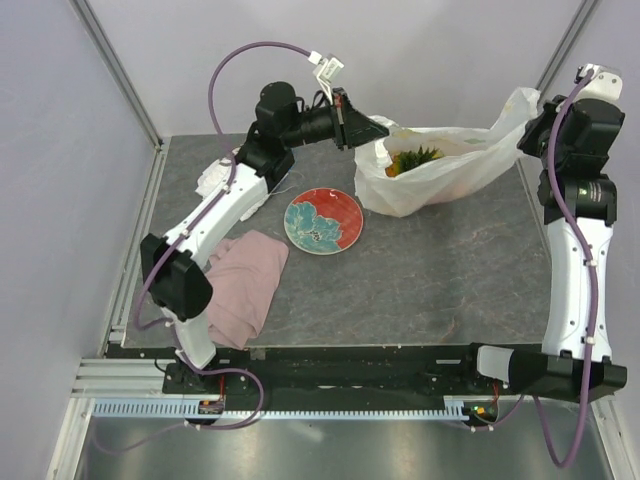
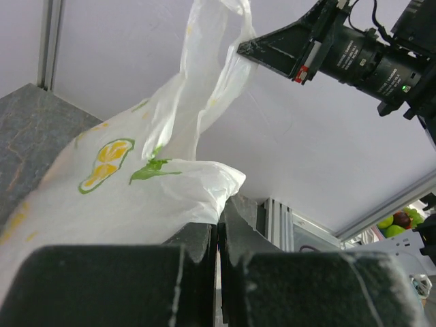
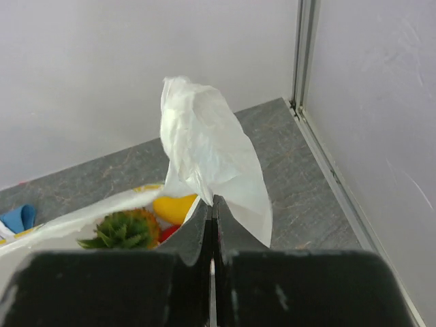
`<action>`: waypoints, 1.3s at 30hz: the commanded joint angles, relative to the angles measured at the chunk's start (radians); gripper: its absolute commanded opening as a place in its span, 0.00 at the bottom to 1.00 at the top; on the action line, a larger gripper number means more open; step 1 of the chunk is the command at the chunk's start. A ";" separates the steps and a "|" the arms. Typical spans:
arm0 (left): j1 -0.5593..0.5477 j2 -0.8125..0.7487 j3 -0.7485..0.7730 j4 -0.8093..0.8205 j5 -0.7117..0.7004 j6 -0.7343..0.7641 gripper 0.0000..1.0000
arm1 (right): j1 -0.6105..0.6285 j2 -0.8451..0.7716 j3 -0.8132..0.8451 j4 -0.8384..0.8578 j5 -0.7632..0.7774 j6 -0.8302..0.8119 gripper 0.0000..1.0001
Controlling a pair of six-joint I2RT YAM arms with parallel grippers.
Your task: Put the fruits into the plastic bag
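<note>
The plastic bag point(image 1: 430, 175) is held up above the back of the table, translucent white with a lemon print point(image 2: 105, 163). Inside it show a pineapple point(image 3: 126, 228) with a green crown point(image 1: 415, 158), a yellow mango point(image 3: 176, 206) and a bit of a red piece point(image 3: 167, 233). My left gripper point(image 1: 383, 130) is shut on the bag's left rim point(image 2: 204, 187), the film pinched between its jaws. At the other end my right gripper point(image 1: 532, 118) is shut on a raised handle flap point(image 3: 204, 143). The bag's mouth is stretched between the two grippers.
A red-and-teal plate point(image 1: 323, 222) sits mid-table to the left of the bag. A pink cloth point(image 1: 245, 285) lies under the left arm, and a white cloth point(image 1: 215, 178) lies behind it. Walls and frame posts point(image 1: 120, 70) close in the back and sides.
</note>
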 commanded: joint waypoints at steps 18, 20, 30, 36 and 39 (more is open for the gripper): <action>0.062 0.241 0.097 0.006 0.065 -0.027 0.29 | -0.115 0.123 -0.080 0.131 -0.163 0.010 0.00; 0.062 0.218 0.082 0.001 0.058 0.000 0.47 | -0.113 0.117 -0.080 0.130 -0.168 0.013 0.12; 0.073 -0.055 -0.113 -0.046 -0.209 0.194 0.96 | -0.115 0.024 -0.092 0.102 -0.206 0.014 0.83; 0.148 -0.204 -0.222 -0.039 -0.226 0.166 0.98 | -0.115 -0.059 -0.094 0.081 -0.218 0.019 0.93; 0.186 -0.296 -0.291 -0.055 -0.264 0.162 0.99 | -0.113 -0.108 -0.109 0.070 -0.223 0.022 0.94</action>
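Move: Both hands already grip a handle of the plastic bag, with the fruits hanging inside it. The landing spot on the table is about 14 cm right of the left hand, level with it fore and aft and some 38 cm down; the pineapple is 8 cm right and 22 cm below. From the right hand that spot lies 12 cm left, 2 cm back and 38 cm down, and the plate 38 cm left, level, equally low. Keeping their pinch on the handles, both hands lower the plastic bag to the table while easing forward, the left about 10 cm down, the right some 6, then open wide. The left lets go of its handle and withdraws up and left by roughly 9 cm each way, turning about 20 degrees counter-clockwise; the right, fingers open around its handle, goes back up about 6 cm and back 4. ##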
